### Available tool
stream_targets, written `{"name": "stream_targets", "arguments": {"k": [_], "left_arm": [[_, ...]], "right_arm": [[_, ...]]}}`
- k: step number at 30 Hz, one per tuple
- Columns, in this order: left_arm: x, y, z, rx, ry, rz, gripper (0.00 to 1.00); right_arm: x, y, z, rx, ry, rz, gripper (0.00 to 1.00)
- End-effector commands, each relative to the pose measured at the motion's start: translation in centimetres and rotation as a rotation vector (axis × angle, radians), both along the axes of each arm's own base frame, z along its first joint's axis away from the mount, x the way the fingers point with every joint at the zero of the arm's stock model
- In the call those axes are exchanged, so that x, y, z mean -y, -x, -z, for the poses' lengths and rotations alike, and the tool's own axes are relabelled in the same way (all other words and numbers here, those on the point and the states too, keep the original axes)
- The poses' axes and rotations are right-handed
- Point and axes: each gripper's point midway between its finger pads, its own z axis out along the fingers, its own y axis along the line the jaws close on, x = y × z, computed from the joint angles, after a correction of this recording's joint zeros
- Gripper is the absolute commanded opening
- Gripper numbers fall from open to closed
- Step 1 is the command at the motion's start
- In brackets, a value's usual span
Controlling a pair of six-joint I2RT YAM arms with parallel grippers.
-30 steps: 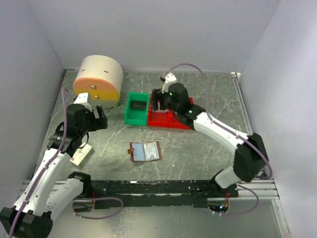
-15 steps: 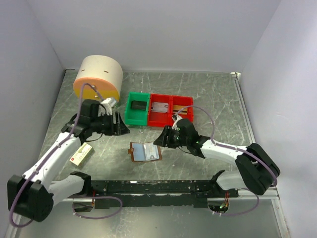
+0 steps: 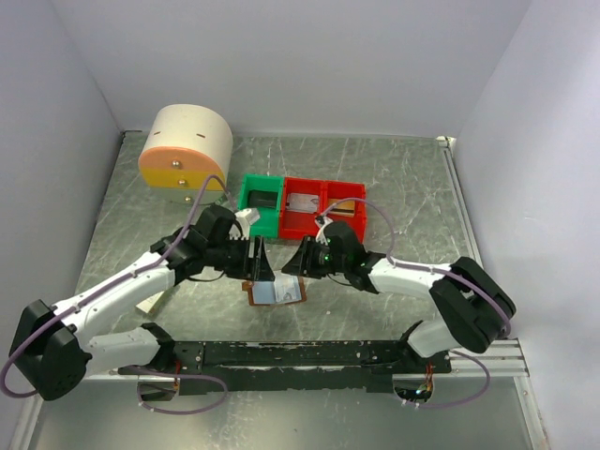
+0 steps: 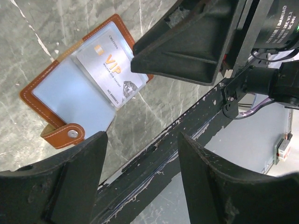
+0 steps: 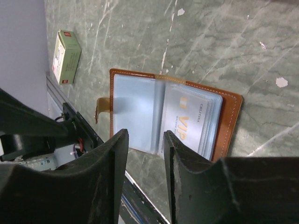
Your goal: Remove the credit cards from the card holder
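The card holder [image 3: 278, 292] lies open and flat on the grey table, a brown bifold with pale-blue panels and a tab on its left edge. A white VIP credit card [image 4: 112, 73] sits in its right panel, also clear in the right wrist view [image 5: 190, 123]. My left gripper [image 3: 259, 263] hovers over the holder's left upper corner, jaws open and empty [image 4: 142, 179]. From the right, my right gripper [image 3: 296, 263] points down at the holder's top edge, its fingers parted by a narrow gap with nothing between them [image 5: 145, 136]. Neither gripper touches the holder [image 5: 140, 109].
A green bin [image 3: 260, 208] and two red bins [image 3: 324, 208] stand behind the grippers. A beige round drawer unit [image 3: 187, 149] sits at the back left. A small white-and-red box [image 5: 65, 56] lies left of the holder. A black rail [image 3: 300, 354] runs along the near edge.
Both arms swung in from the bins and the left side to meet above the card holder. Both sets of jaws narrowed, the right more. The holder has not moved.
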Motion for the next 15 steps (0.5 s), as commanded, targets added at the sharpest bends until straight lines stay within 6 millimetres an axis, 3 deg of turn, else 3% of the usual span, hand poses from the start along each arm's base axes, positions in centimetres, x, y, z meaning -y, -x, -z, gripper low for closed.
{"name": "stream_targets", "arguments": {"k": [1, 5, 15], "left_arm": [[1.0, 0.1, 1.7, -0.034, -0.026, -0.055, 0.74], [0.8, 0.0, 3.9, -0.068, -0.093, -0.11, 0.74], [-1.8, -0.7, 8.5, -0.087, -0.262, -0.228, 0.76]], "right_arm": [[-0.8, -0.5, 0.1, -0.018, -0.011, 0.002, 0.35], [-0.7, -0.1, 1.9, -0.068, 0.022, -0.003, 0.34], [0.9, 1.9, 5.7, -0.162, 0.104, 0.003, 0.34]]}}
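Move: The credit cards lie about 1 cm back and 1 cm left of the right hand, some 6 cm below; the card holder's empty left half is about 1 cm back and 6 cm left of it. The red bins stand about 21 cm ahead and 8 cm right of that hand. From the left hand, the empty left half is about 2 cm ahead, 1 cm right and 12 cm below, and the cards are 3 cm ahead and 6 cm right. The open card holder is closed in on from above by both hands: the left sinks about 7 cm towards its empty half, swinging slightly right and then back left, the wrist turning some 15 degrees and the fingers staying wide apart. Onto the cards the right hand comes down about 4 cm, slowing at the end and tipping a little further down, its narrow fingertip gap kept. No touch can be made out. ##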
